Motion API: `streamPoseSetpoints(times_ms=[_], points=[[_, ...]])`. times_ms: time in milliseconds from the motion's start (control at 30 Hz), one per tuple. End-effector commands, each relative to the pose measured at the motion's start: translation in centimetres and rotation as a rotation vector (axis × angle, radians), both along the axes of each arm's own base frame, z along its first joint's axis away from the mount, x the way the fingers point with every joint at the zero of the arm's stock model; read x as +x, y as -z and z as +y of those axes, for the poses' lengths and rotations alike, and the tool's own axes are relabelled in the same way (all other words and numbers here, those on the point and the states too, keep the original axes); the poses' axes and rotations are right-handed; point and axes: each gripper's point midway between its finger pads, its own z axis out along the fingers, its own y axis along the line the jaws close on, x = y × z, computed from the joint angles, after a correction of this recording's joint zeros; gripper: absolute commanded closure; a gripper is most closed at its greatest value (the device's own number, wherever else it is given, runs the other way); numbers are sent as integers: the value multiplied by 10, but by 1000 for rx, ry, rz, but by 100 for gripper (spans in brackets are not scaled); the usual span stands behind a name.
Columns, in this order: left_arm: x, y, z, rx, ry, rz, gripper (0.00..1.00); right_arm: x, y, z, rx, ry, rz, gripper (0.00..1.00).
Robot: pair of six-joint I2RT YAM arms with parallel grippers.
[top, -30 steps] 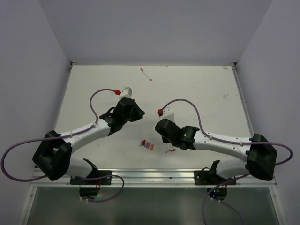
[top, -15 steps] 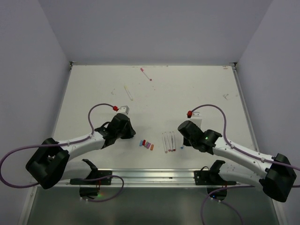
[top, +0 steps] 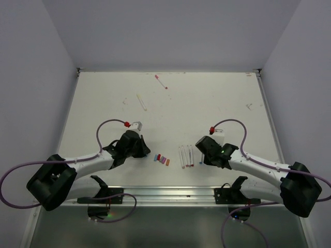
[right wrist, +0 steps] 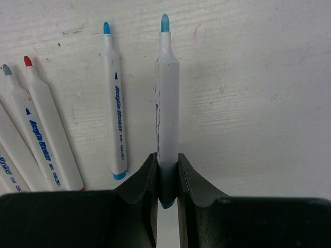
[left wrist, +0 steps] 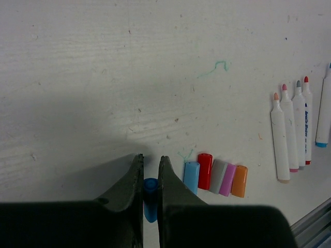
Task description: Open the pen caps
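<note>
My left gripper (left wrist: 150, 164) is shut on a dark blue pen cap (left wrist: 150, 199), low over the table. Just to its right, several more pen caps lie side by side: light blue (left wrist: 191, 176), red (left wrist: 205, 171), grey, pink and orange (left wrist: 239, 181). In the top view they form a short row (top: 162, 159) right of the left gripper (top: 146, 152). My right gripper (right wrist: 167, 157) is shut on a white pen (right wrist: 167, 98) with a bare light-blue tip. That pen points away along the table, beside the uncapped pens (right wrist: 115, 103) (top: 186, 156).
Two more pens lie far back on the table, one yellow (top: 141, 101) and one with a red tip (top: 161, 81). A metal rail (top: 165, 194) runs along the near edge. Walls close in the table on the left, right and back.
Both arms have drawn back toward the near edge. The left gripper came down beside the row of caps. The right gripper swung right off the pens and settled beside them.
</note>
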Motion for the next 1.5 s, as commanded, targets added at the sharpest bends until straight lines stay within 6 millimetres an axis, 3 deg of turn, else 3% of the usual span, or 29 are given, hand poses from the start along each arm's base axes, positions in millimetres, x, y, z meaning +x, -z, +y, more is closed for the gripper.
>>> streamPoseSetpoints(times_ms=[0,333,700,1033,1167,1300,1467], points=[[3,-9,-11,-67,30,-45,100,6,2,-1,28,66,-30,98],[-5,6,-18,-104,48,-9,98,10,10,5,34,49,-12,89],[-8,11,-3,-48,-1,7,83,12,5,7,65,39,-33,74],[-11,12,-4,-60,0,18,63,12,6,12,81,21,-24,69],[-11,12,-3,-57,-5,18,61,13,4,14,88,10,-30,69],[-10,8,-3,-53,-8,15,60,15,-1,16,101,3,-41,68],[15,-25,1,-10,-67,-66,52,17,-9,17,110,-5,-58,61]])
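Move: The dark blue cap in the left fingers is to go down at the near left end of the cap row, about 2 cm right, 1 cm back and 1 cm below that hand; the light blue cap lies roughly 4 cm right and 2 back, the red cap 6 right and 2 back. The held pen's spot is centred some 4 cm ahead of the right hand and 2 below; the blue-ended pen lies about 4 ahead and 3 left, the red pen 2 ahead and 8 left. The dark blue cap is carried about 1.5 cm right towards the row, barely lower, and the left fingers open around it, then ease back left. The held pen is lowered just over 1 cm to the table by the right hand, whose fingers then part from its rear end; that hand drifts a little left and forward, then starts to rise. ##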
